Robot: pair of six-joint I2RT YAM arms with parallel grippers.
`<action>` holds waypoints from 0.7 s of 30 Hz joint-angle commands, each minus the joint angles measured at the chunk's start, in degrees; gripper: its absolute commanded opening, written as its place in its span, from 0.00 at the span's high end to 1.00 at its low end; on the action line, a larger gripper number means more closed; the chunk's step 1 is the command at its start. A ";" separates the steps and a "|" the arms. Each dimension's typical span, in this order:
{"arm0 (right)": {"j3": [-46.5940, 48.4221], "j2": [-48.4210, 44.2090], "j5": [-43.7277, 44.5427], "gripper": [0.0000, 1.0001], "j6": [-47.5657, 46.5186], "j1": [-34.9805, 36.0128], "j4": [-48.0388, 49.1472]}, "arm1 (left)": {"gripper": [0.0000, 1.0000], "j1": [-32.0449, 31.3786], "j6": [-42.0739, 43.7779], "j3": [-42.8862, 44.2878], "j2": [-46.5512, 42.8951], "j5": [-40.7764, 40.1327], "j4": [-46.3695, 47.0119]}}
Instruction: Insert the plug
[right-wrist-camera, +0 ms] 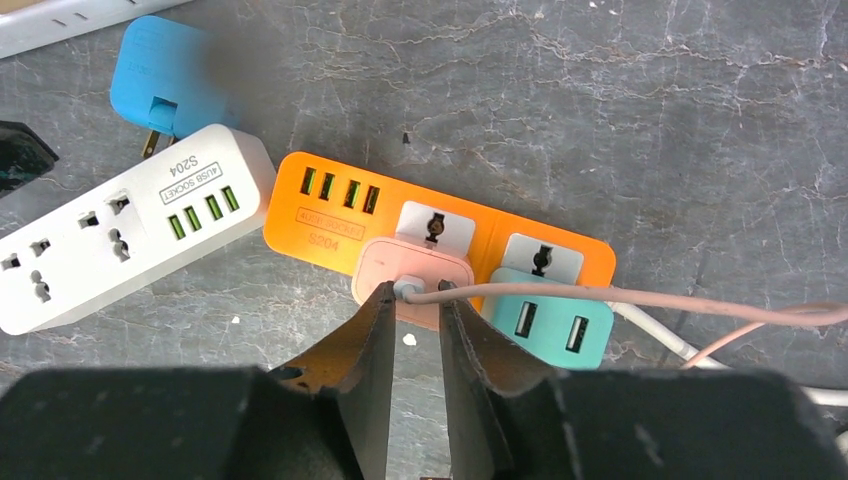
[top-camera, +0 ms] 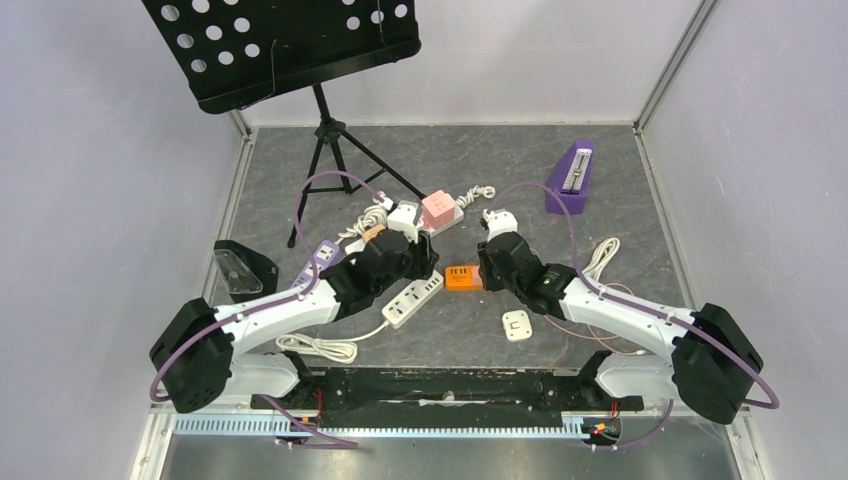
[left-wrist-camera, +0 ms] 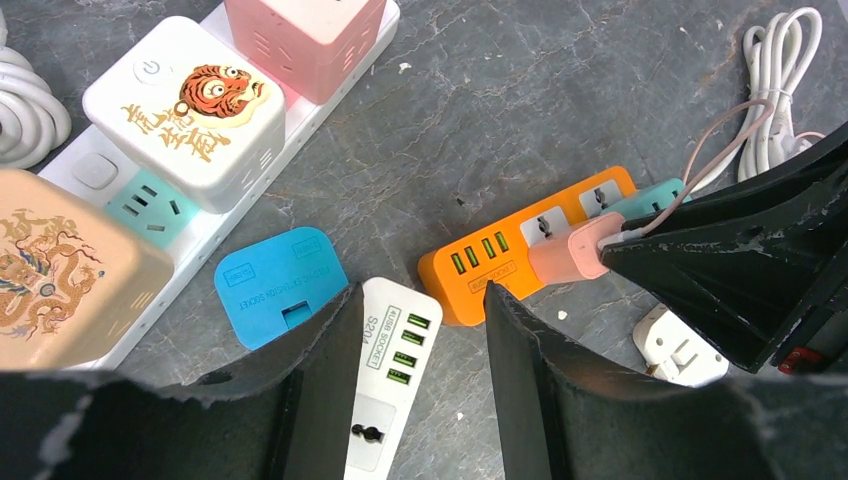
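An orange power strip [right-wrist-camera: 330,215] lies mid-table and also shows in the top view [top-camera: 462,277]. A pink plug [right-wrist-camera: 410,268] with a pink cable sits in one of its sockets, next to a teal USB charger [right-wrist-camera: 550,325]. My right gripper [right-wrist-camera: 417,292] is slightly open at the pink plug's top, where the cable connector comes out. In the left wrist view the pink plug [left-wrist-camera: 565,255] meets that gripper's black tip. My left gripper [left-wrist-camera: 418,305] is open and empty, its fingers straddling the end of a white power strip [left-wrist-camera: 390,380].
A blue adapter [left-wrist-camera: 280,285] and a long white strip [left-wrist-camera: 215,235] carrying cube chargers lie to the left. A loose white adapter [top-camera: 517,325] lies near the front. A music stand [top-camera: 325,140], a purple metronome [top-camera: 572,178] and coiled cables [top-camera: 600,258] stand around.
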 commanded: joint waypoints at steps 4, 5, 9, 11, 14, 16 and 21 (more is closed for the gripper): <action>5.58 -2.53 3.08 0.67 1.11 0.28 -5.96 | 0.46 0.59 -2.35 0.08 -2.60 -0.32 1.04; 6.85 -2.71 2.79 0.65 0.77 0.21 -6.48 | 0.45 0.60 -2.35 0.11 -2.72 -0.23 1.03; 9.68 -4.29 0.21 0.61 0.43 0.26 -8.67 | 0.45 0.78 -3.03 0.14 -2.09 1.09 1.23; 9.10 -6.09 -1.20 0.59 0.73 0.28 -9.47 | 0.45 0.78 -4.13 0.19 -0.55 2.27 1.99; 7.42 -9.45 -3.04 0.54 0.34 0.27 -11.25 | 0.43 0.87 -8.03 1.60 3.61 3.97 2.73; 6.87 -11.77 -0.42 0.53 0.51 0.19 -14.21 | 0.43 0.87 -9.73 3.24 7.24 5.39 3.06; 3.33 -17.48 2.19 0.54 2.78 -1.29 -18.37 | 0.44 0.87 -11.98 6.83 15.22 6.88 4.09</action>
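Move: The cable plug, seated in the pink charger, is right between my right fingertips; the teal plug stands about 5 cm to its right and 2 cm below, and the white adapter lies some 10 cm back, 7 cm right and 6 cm down. From my left hand, the orange strip's middle is about 11 cm right, 1 cm ahead and 10 cm below; the blue plug is 3 cm ahead, 4 cm left, 11 cm down. I open my right fingers to let go of the cable plug and lift that hand nearly 8 cm straight off the orange strip, easing back and right near the top. My left hand, fingers staying open, rises a touch, then drops about 5 cm below its start and slides right towards the orange strip's left end, its fingers tipping some 10 degrees further down. ##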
